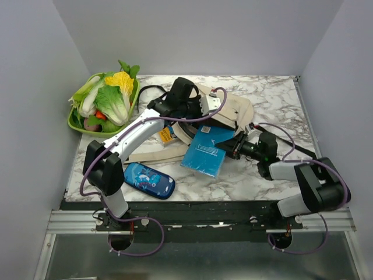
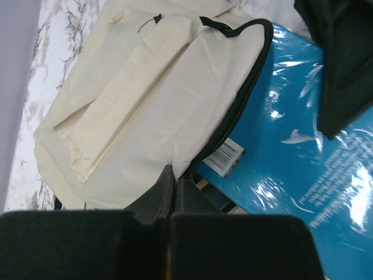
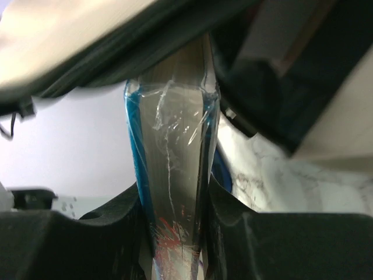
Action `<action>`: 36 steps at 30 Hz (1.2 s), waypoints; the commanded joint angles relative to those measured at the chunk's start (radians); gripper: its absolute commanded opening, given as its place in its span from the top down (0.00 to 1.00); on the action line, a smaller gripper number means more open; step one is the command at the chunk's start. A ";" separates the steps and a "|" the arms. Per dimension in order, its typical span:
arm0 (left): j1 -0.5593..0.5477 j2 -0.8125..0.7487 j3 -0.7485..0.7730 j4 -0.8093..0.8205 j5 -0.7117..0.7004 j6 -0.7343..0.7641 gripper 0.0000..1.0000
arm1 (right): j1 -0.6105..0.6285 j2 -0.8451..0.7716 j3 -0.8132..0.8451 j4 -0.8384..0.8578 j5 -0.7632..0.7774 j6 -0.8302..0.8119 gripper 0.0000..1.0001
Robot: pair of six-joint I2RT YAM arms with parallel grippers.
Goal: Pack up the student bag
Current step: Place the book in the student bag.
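Observation:
The student bag [image 1: 233, 109] is beige cloth with black zipper trim and lies at the back middle of the marble table. My left gripper [image 1: 186, 111] reaches over it. Seen from the left wrist, my left gripper [image 2: 173, 178] is shut on the bag's [image 2: 145, 99] cloth edge by the zipper. A shrink-wrapped blue book [image 1: 204, 153] sticks out of the bag's mouth toward the front. My right gripper [image 1: 238, 146] is shut on the book's right end. In the right wrist view the book [image 3: 173, 163] stands edge-on between the fingers [image 3: 230, 216], under the bag's rim [image 3: 76, 41].
A dark-blue patterned pencil case [image 1: 149, 180] lies at the front left of the table. A green basket [image 1: 74, 123] of toy vegetables stands at the back left corner. Long beige straps [image 1: 152, 155] trail from the bag toward the front left. Grey walls close in three sides.

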 commanded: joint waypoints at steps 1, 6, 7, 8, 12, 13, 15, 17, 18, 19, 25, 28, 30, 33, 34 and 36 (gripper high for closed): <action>-0.019 -0.069 0.005 -0.011 0.077 -0.045 1.00 | -0.030 0.178 0.002 0.437 0.048 0.225 0.99; -0.047 -0.096 0.006 -0.040 0.103 -0.056 1.00 | -0.032 0.253 0.028 0.470 0.194 0.307 0.99; -0.048 -0.098 0.006 -0.051 0.105 -0.054 1.00 | -0.032 0.236 0.036 0.438 0.247 0.291 0.99; -0.051 -0.099 0.006 -0.054 0.106 -0.053 1.00 | -0.032 0.217 0.045 0.404 0.272 0.278 0.99; -0.058 -0.096 0.002 -0.055 0.109 -0.056 1.00 | -0.032 0.112 0.123 0.120 0.405 0.201 0.99; -0.058 -0.098 0.000 -0.054 0.112 -0.059 1.00 | -0.033 0.083 0.161 0.064 0.436 0.190 0.99; -0.059 -0.093 0.000 -0.055 0.117 -0.062 1.00 | -0.032 0.075 0.197 -0.036 0.510 0.161 0.99; -0.062 -0.092 0.000 -0.060 0.119 -0.062 1.00 | -0.033 0.081 0.249 -0.096 0.571 0.150 0.99; -0.062 -0.092 -0.001 -0.063 0.119 -0.062 1.00 | -0.032 0.085 0.266 -0.142 0.588 0.143 0.99; -0.064 -0.092 -0.001 -0.063 0.119 -0.061 1.00 | -0.030 0.090 0.281 -0.168 0.605 0.138 0.99; -0.068 -0.087 -0.009 -0.075 0.123 -0.051 1.00 | -0.013 0.151 0.385 -0.289 0.608 0.043 0.78; -0.067 -0.084 -0.017 -0.077 0.117 -0.048 1.00 | 0.002 0.148 0.392 -0.337 0.614 0.005 0.46; -0.070 -0.078 -0.023 -0.075 0.117 -0.050 1.00 | 0.002 0.150 0.413 -0.436 0.603 -0.025 0.36; -0.070 -0.069 -0.024 -0.069 0.105 -0.051 1.00 | 0.004 0.128 0.467 -0.601 0.567 -0.040 0.21; -0.070 -0.066 -0.024 -0.065 0.097 -0.051 1.00 | 0.005 0.116 0.464 -0.615 0.553 -0.049 0.13; -0.070 -0.059 -0.024 -0.061 0.096 -0.053 1.00 | 0.011 0.052 0.455 -0.670 0.542 -0.089 0.07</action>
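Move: The right hand, holding the book, has the bag's mouth about 7 cm ahead and 3 cm to its left, a little below. The orange booklet lies roughly 24 cm left and 3 cm ahead of it, and the pencil case about 30 cm left and 13 cm back, both near 12 cm lower. From the left hand, pinching the raised rim, the mouth is some 3 cm back, 5 cm right and 5 cm below. Still gripping the book by its edge, the right hand pushes it into the bag's mouth, under the rim the left hand keeps pinched: roughly 13 cm forward and slightly right, dipping briefly, turning about 30 degrees clockwise, then opening wide to let go. The left hand draws the rim back about 4 cm towards the book, then all but stops. ##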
